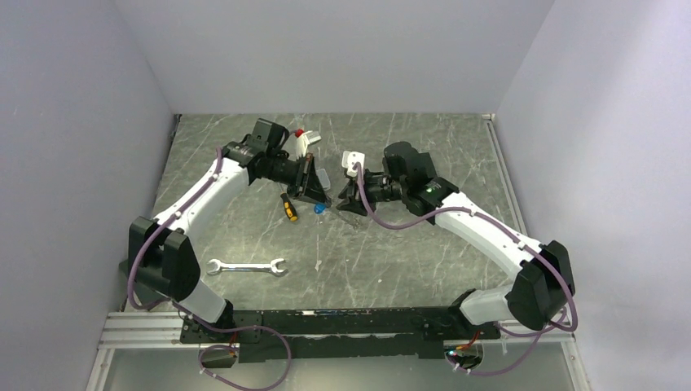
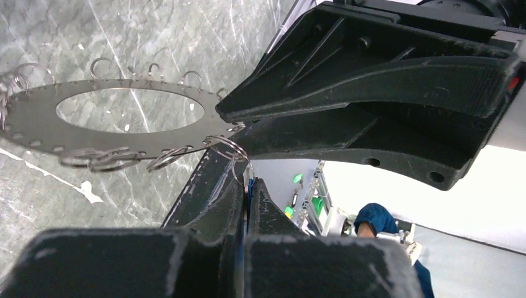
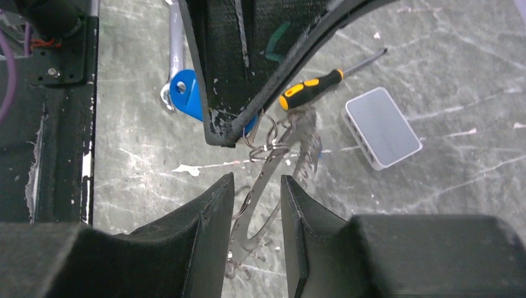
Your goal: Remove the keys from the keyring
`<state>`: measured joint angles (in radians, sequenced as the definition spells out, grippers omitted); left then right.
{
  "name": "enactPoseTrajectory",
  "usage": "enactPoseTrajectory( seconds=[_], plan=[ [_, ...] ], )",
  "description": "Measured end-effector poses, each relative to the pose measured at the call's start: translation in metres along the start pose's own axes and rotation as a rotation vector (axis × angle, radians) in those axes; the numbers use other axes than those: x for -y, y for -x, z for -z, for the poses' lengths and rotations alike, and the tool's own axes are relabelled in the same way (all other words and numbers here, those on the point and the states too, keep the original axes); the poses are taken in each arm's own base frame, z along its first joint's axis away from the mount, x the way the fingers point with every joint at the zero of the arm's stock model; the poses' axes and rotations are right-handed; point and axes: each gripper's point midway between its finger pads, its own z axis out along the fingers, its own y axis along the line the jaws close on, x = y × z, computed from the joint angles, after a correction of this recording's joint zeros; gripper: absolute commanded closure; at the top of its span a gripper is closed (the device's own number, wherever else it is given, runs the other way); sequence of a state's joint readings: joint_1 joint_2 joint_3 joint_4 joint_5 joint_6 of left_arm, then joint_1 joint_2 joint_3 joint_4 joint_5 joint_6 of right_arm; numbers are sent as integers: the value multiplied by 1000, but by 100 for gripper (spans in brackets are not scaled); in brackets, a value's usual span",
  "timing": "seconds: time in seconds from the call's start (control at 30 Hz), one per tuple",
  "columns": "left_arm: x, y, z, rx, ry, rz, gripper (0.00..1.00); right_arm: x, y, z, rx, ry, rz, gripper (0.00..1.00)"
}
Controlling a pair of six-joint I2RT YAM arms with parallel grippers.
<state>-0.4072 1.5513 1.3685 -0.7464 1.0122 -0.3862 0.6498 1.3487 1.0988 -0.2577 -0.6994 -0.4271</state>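
Observation:
The keyring [image 2: 37, 121] is a flat grey ring fringed with small wire loops, held above the table. My left gripper [image 2: 248, 183] is shut on a blue-headed key [image 2: 249, 192], which hangs by a small loop from the ring's rim. The key's blue head also shows in the right wrist view [image 3: 186, 93]. My right gripper [image 3: 255, 180] has its jaws nearly closed, with the keyring [image 3: 260, 186] edge-on and tilted between them. Its fingers [image 2: 372, 81] are not yet closed on the ring's rim. In the top view the left gripper [image 1: 312, 191] and the right gripper [image 1: 349, 194] meet at mid-table.
A yellow-and-black screwdriver [image 1: 288, 207] lies just left of the grippers. A silver wrench [image 1: 246, 266] lies nearer the front left. A small white box [image 3: 383, 127] sits on the table behind the grippers. Grey walls enclose the table on three sides.

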Motion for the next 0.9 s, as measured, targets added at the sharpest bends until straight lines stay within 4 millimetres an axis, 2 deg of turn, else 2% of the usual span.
enactPoseTrajectory(
  seconds=[0.27,0.67,0.9],
  plan=[
    [-17,-8,-10,-20,2,78,100,6,-39,-2,-72,-51,-34,62],
    [-50,-1,-29,-45,12,174,100,49,-72,-8,-108,-149,-73,63],
    [-66,9,-31,-23,17,194,100,52,-80,-4,-93,-147,-80,63]
  ],
)
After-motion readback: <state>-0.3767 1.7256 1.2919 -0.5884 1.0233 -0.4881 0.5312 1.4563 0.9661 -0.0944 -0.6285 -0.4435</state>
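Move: The left hand already grips a blue-tagged key. The metal keyring hangs from it, its middle about 6 cm below this hand, some 4 cm to its right and 1 cm back. From the empty right hand the keyring's middle is about 6 cm down, 1 cm back and 1 cm left. From the left hand the pale box lies roughly 18 cm ahead, 6 cm left, and the screwdriver handle 12 cm ahead, 12 cm left, both some 20 cm below. Down together, some 7 cm, go both hands, drifting forward as they sink: the right about 5 cm, the left about 3 cm. The right also draws some 3 cm to its right, away from the left fingers, turning about 10 degrees clockwise, its fingers staying part open. The left keeps its pinch on the key and rolls about 10 degrees, carrying the hanging keyring down. ##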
